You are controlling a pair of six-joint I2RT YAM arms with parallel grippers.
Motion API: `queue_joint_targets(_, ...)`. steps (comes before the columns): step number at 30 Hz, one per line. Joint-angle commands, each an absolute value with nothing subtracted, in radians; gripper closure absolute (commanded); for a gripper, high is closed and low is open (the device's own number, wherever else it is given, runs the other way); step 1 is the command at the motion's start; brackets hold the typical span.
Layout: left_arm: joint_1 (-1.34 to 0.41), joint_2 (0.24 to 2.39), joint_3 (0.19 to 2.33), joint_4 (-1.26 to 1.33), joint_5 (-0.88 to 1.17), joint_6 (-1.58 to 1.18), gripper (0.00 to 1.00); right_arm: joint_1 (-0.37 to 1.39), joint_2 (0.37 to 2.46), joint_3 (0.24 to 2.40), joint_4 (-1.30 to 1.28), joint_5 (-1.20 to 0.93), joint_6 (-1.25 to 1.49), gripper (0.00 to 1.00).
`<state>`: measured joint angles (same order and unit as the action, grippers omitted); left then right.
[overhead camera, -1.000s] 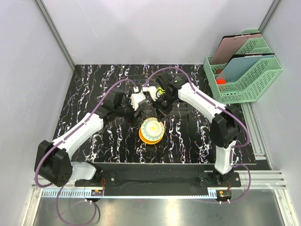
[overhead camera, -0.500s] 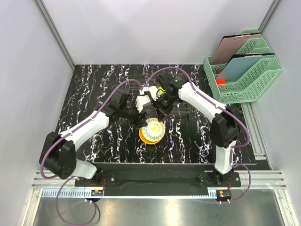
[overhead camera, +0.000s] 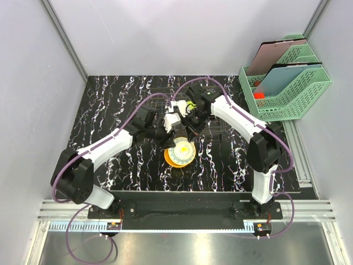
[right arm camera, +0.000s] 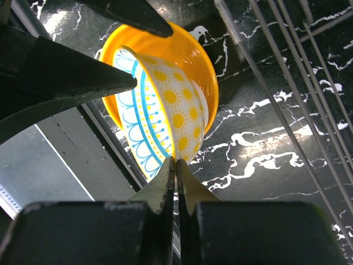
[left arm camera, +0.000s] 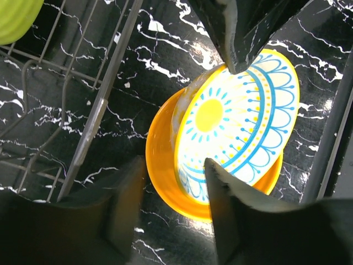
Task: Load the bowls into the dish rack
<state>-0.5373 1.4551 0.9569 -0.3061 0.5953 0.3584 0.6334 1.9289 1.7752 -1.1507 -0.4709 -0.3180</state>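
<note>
A white bowl with a blue-and-yellow pattern [overhead camera: 181,150] leans tilted inside an orange bowl [overhead camera: 174,163] on the black marbled table. My right gripper [right arm camera: 176,160] is shut on the patterned bowl's [right arm camera: 165,105] rim, holding it up on edge. My left gripper [left arm camera: 174,162] is open and straddles the near rims. One finger [left arm camera: 128,190] is outside the orange bowl [left arm camera: 162,165] and the other lies over the patterned bowl [left arm camera: 242,110]. A lime green bowl [left arm camera: 15,16] sits in the wire dish rack [overhead camera: 160,103], just behind both grippers.
Rack wires [left arm camera: 94,110] run close on the left of the left gripper and at the right of the right wrist view [right arm camera: 287,83]. Green mesh file trays [overhead camera: 287,88] stand at the back right. Grey walls close in the table on three sides.
My left gripper has moved right onto the stacked bowls and its jaws have narrowed. The right gripper keeps its hold on the patterned bowl, which now stands more tilted.
</note>
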Motion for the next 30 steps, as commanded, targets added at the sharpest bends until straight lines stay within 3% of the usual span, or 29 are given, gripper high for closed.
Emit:
queue_joint_targets(1, -0.566, 1.489, 0.994, -0.282, 0.621, 0.365, 0.51, 0.637, 1.862, 1.835, -1.131, -0.502, -0.322, 1.0)
queue_joint_targets(5, -0.571, 1.497, 0.989, -0.282, 0.618, 0.367, 0.6, 0.635, 1.861, 1.836, -1.132, -0.505, -0.324, 1.0)
queue_joint_targets(11, -0.571, 1.502, 0.983, -0.284, 0.601, 0.368, 0.6, 0.632, 1.859, 1.842, -1.132, -0.508, -0.324, 1.0)
queue_joint_targets(13, -0.571, 1.503, 0.979, -0.282, 0.601, 0.371, 0.79, 0.63, 1.856, 1.841, -1.134, -0.509, -0.324, 1.0)
queue_joint_targets(15, -0.571, 1.505, 0.979, -0.282, 0.601, 0.371, 0.83, 0.629, 1.853, 1.841, -1.132, -0.511, -0.322, 1.0)
queue_joint_targets(18, -0.571, 1.509, 0.982, -0.284, 0.604, 0.37, 0.99, 0.627, 1.853, 1.841, -1.132, -0.511, -0.322, 1.0)
queue_joint_targets(27, -0.571, 1.502, 0.985, -0.298, 0.623, 0.365, 1.0, 0.623, 1.856, 1.835, -1.129, -0.505, -0.325, 1.0)
queue_joint_targets(30, -0.572, 1.483, 0.986, -0.304, 0.633, 0.362, 1.0, 0.621, 1.865, 1.836, -1.127, -0.502, -0.321, 0.86)
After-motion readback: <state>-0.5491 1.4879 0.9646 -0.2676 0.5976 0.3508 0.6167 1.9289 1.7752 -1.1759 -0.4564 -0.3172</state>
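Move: The tilted patterned bowl's middle is roughly 4 cm to my left hand's right, 3 cm back and 2 cm below; its raised far rim runs between my half-open fingers. The orange bowl under it is some 4 cm back, 3 cm right and 6 cm below that hand; the green bowl is about 15 cm ahead and 7 cm right, 3 cm lower. From my right hand, already shut on the rim, the patterned bowl's middle is about 4 cm left, 3 cm back and 3 cm below. I keep my right hand's pinch on the raised rim and ease it about 1 cm to the right. My left hand creeps scarcely 1 cm right, further onto the rim, then shuts its half-open fingers, first slowly and then fully, to pinch the rim opposite the right grip; neither wrist turns noticeably. ##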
